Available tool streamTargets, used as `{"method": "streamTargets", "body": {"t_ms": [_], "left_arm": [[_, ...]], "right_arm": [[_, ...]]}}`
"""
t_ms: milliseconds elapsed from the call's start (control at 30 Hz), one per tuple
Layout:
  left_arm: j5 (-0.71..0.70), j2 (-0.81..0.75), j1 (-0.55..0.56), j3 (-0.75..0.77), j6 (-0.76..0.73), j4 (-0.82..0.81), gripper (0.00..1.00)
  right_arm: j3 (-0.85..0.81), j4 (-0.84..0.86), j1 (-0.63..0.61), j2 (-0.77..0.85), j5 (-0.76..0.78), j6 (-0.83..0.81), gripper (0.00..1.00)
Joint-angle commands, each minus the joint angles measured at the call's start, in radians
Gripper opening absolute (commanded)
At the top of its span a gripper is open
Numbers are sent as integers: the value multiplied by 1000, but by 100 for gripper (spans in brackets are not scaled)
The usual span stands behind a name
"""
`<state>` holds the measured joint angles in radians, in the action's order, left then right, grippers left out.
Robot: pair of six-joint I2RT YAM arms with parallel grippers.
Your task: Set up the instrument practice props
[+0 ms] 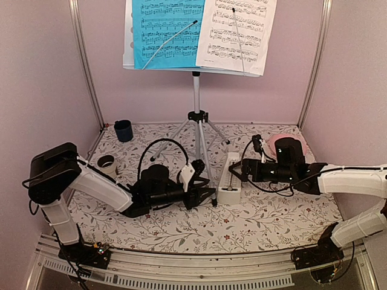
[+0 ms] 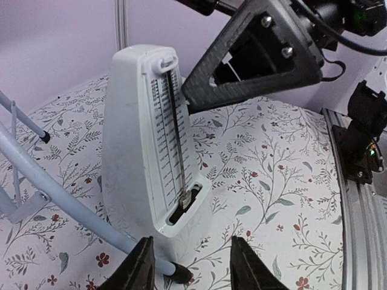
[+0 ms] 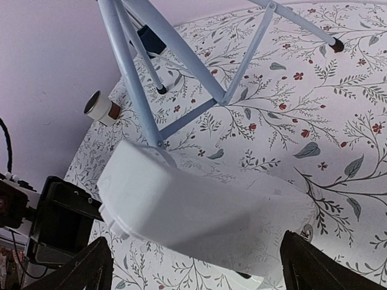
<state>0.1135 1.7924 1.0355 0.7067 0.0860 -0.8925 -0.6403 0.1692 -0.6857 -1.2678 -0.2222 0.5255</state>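
Observation:
The music stand (image 1: 128, 42) rises at the back on its silver tripod (image 1: 196, 130), carrying a bright blue sheet (image 1: 169, 30) and a white sheet (image 1: 239, 33) side by side. A white metronome (image 1: 230, 180) stands upright on the floral table, beside a tripod leg. My left gripper (image 1: 211, 194) sits just left of it, jaws apart and empty; in the left wrist view the metronome (image 2: 151, 145) is just ahead of the left gripper (image 2: 196, 269). My right gripper (image 1: 233, 172) faces it from the right. In the right wrist view the right gripper (image 3: 199, 269) is spread wide around the metronome (image 3: 199, 205) without touching it.
A dark blue cup (image 1: 123, 130) stands at the back left, and a white cup stands near the left wall. A pink plate (image 1: 275, 142) shows behind the right arm. Tripod legs (image 3: 181, 60) spread across the table's middle; one foot (image 2: 181, 273) rests by the left fingers.

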Motion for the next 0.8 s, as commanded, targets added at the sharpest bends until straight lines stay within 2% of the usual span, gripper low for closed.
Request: {"method": "streamTargets", "body": {"t_ms": [0, 267, 533, 700, 767], "left_arm": [[-7, -46, -13, -21, 7, -48, 44], [-6, -51, -17, -27, 2, -53, 45], [-8, -49, -19, -28, -3, -51, 45], [-1, -44, -19, -22, -3, -51, 45], [-1, -45, -18, -21, -5, -51, 45]], "right_arm": [[-76, -76, -45, -73, 138, -20, 96], [-101, -95, -51, -101, 220, 20, 81], [-81, -92, -51, -50, 228, 16, 51], [-51, -98, -51, -14, 226, 9, 42], [-43, -103, -51, -2, 225, 6, 43]]}}
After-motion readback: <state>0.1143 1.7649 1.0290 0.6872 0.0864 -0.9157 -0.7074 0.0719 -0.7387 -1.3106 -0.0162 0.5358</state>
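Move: The metronome's rod stands upright against its scale, its middle about 3 cm to my right hand's left, 1 cm ahead and 4 cm below. The metronome body is centred some 3 cm left, 3 cm ahead and 6 cm below. The stand's near foot is roughly 9 cm left, 3 cm back and 16 cm down. From my left hand the rod is about 8 cm right, 5 cm ahead and 2 cm below. I dip my right hand about 2 cm and ease it 1.5 cm forward at the upper face of the metronome, tilting its fingertips down and swinging them clockwise, some 10 degrees in all. Then I narrow the fingers from wide open to under half around the rod's upper part, lifting about 1 cm and drawing slightly right. ##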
